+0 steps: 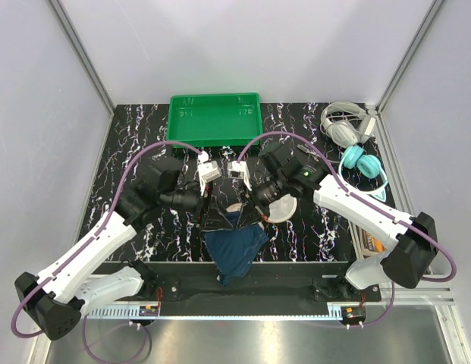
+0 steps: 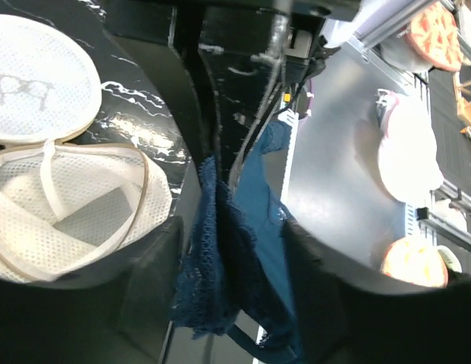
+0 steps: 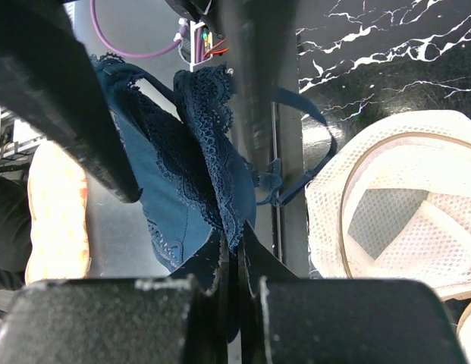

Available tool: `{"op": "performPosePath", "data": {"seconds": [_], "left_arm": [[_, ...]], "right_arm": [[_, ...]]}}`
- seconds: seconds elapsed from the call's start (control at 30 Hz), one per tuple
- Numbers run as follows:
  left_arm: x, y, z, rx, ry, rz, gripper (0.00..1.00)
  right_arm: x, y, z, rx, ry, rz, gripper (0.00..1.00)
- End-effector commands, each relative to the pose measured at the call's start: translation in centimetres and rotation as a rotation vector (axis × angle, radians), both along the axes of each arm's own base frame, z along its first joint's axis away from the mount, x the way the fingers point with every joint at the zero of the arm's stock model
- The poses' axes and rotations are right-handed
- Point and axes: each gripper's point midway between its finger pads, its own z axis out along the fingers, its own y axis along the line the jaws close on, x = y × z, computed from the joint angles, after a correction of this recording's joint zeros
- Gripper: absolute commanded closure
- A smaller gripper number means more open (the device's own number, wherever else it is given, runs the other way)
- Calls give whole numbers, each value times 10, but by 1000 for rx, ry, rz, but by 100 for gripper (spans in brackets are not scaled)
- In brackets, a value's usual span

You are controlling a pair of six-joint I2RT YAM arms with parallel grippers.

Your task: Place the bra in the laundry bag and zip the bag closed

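Note:
The dark navy-blue bra (image 1: pixel 235 250) hangs between both grippers over the table's near edge. My right gripper (image 3: pixel 239 243) is shut on its lace edge, above the laundry bag. My left gripper (image 2: pixel 231 235) stands partly open, with the bunched bra (image 2: pixel 250 258) between its fingers and fabric brushing both. The cream mesh laundry bag (image 2: pixel 68 205) lies open on the black marbled table to the right of that gripper. Its round lid (image 2: pixel 38 83) with the eyeglasses mark is folded back. In the top view the laundry bag (image 1: pixel 284 210) is mostly hidden under my right gripper (image 1: pixel 254 206).
A green plastic tray (image 1: pixel 215 119) stands at the back centre. White headphones (image 1: pixel 345 125) and teal headphones (image 1: pixel 364 163) lie at the back right. An orange-printed item (image 1: pixel 369 241) sits under the right arm. Grey walls close in the table's sides.

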Motion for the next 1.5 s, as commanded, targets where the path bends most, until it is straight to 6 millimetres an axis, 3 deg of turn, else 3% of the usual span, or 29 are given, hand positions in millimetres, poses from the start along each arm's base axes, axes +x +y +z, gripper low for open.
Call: {"op": "performPosePath", "data": {"seconds": [0.0, 0.03, 0.1, 0.13, 0.2, 0.23, 0.3, 0.33, 0.37, 0.43, 0.47, 0.5, 0.53, 0.57, 0.63, 0.67, 0.9, 1.1, 1.47], "left_arm": [[-7, -5, 3, -31, 25, -64, 53], [-8, -6, 3, -29, 33, -67, 73], [-3, -5, 3, -13, 26, -37, 99], [1, -3, 4, -2, 12, -10, 100], [20, 3, 10, 30, -42, 108, 100], [29, 11, 23, 19, -76, 175, 100], [47, 24, 33, 19, -104, 306, 100], [55, 36, 48, -5, -135, 384, 100], [63, 45, 53, -10, -139, 461, 100], [77, 65, 63, -22, -156, 599, 100], [80, 78, 73, -47, -168, 689, 100], [84, 86, 78, -58, -171, 745, 100], [92, 101, 80, -59, -182, 846, 100], [87, 109, 91, -107, -179, 896, 100], [87, 122, 102, -150, -196, 980, 100], [81, 126, 110, -203, -189, 1000, 100], [60, 140, 164, -401, -290, 1032, 100], [49, 154, 189, -506, -354, 1073, 100], [26, 133, 221, -583, -498, 872, 100]], "right_arm": [[-1, 1, 32, 74, -70, 14, 100], [-1, 1, 34, 79, -79, 10, 100], [0, 1, 42, 91, -91, 4, 98], [5, 0, 40, 75, -110, -27, 76], [12, -2, 39, 54, -125, -93, 55], [21, -4, 34, 27, -146, -145, 36], [34, -7, 33, 11, -163, -266, 17], [53, -13, 28, -21, -208, -378, 1], [61, -13, 40, 18, -217, -457, 0], [76, -21, 38, 25, -246, -587, 0], [81, -21, 58, 113, -256, -642, 0], [84, -25, 49, 114, -246, -689, 0], [88, -24, 67, 201, -278, -718, 0], [86, -23, 58, 212, -261, -719, 0], [84, -15, 73, 315, -277, -689, 0], [82, -12, 68, 330, -273, -662, 0], [52, 24, 96, 579, -319, -347, 0], [40, 43, 120, 747, -336, -222, 0], [53, 57, 141, 776, -428, -219, 0]]}}
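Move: The bra is still pinched in the right hand, its edge already between the left hand's open fingers. Its middle hangs about 8 cm below both hands, 3 cm back, roughly 3 cm to the left hand's right and 2 cm to the right hand's left. From the left hand, the laundry bag's open pouch lies some 10 cm ahead, 5 cm right and 20 cm below; the bag lid is about 18 cm ahead, 17 cm right, equally low. The bra is passed over: the left fingers shut on its edge, then the right fingers open wide. The left hand carries it up about 17 cm, left some 14 cm and a little forward, swinging counter-clockwise to point forward-right. The right hand, open, goes forward and slightly right, then climbs back leftward, rolling with its left side rising, to bracket the bra's free end. ##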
